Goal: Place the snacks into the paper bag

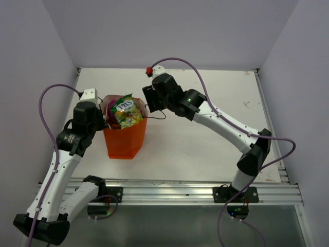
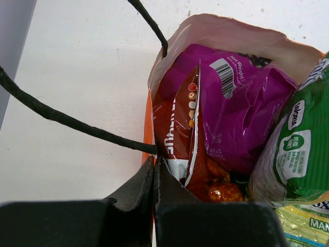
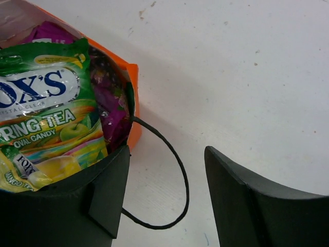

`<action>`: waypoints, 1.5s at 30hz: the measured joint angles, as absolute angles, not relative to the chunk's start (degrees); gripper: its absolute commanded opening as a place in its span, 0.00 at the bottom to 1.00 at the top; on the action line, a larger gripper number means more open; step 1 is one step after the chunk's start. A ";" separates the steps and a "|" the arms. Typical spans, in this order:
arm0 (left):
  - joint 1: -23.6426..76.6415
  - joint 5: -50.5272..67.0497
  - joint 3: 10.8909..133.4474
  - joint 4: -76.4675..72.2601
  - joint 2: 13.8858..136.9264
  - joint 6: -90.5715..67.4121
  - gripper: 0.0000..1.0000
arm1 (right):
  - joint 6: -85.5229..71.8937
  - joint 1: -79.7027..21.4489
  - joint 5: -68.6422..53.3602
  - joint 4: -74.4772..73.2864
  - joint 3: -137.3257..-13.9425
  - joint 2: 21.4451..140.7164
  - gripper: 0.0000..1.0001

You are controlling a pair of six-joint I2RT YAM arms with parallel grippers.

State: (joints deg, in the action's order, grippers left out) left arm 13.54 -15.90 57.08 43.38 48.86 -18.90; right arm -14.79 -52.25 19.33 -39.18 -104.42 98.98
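Note:
The orange paper bag (image 1: 126, 141) stands upright at the table's left-centre, filled with snacks. In the left wrist view I look into its pale mouth (image 2: 226, 25): a red-brown snack bag (image 2: 177, 128), a purple packet (image 2: 241, 108) and a green-and-white candy bag (image 2: 298, 149) are inside. A yellow-green candy packet (image 1: 126, 110) (image 3: 46, 118) lies on top. My left gripper (image 2: 156, 164) (image 1: 105, 119) is shut on the bag's left rim. My right gripper (image 3: 167, 152) (image 1: 149, 100) hangs open just right of the bag, empty, over a loose cord handle (image 3: 180, 170).
A second dark cord handle (image 2: 77, 123) droops outside the bag's left side. A small red part (image 1: 149, 71) sits on the right arm's cable near the back wall. A metal rail (image 1: 169, 190) runs along the table's near edge, and walls close both sides.

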 measured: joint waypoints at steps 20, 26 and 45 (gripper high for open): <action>13.54 -15.68 57.08 43.51 48.58 -18.94 0.00 | -20.25 -52.60 8.95 -32.77 -97.36 102.04 0.43; 13.54 -13.65 56.82 42.70 48.31 -18.92 0.00 | -20.69 -52.82 6.46 -32.27 -99.07 104.97 0.00; 15.68 8.75 55.05 34.70 45.69 -22.39 0.00 | -16.99 -55.00 23.75 -59.51 -116.20 104.73 0.00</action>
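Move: The paper bag's right rim lies about 5 cm to the right hand's left, 2 cm back and 7 cm below its open fingers. The green candy pack in the bag is some 12 cm to that hand's left, 3 cm back and 9 cm down; the bag's right handle arches about 4 cm back and 9 cm below, roughly in line sideways. From the left hand, already shut on the left rim, the right rim is about 18 cm right, 4 cm farther out and nearly level. The right fingers shut on the bag's right rim beside the handle root, after going about 7 cm down and 5 cm left, tipping steeper on the way. Keeping that pinch, the hand then draws right some 7 cm and up about 5. The left hand waits with its hold on the left rim, then follows 9 cm right and 3 cm up, swinging about 20 degrees clockwise. ##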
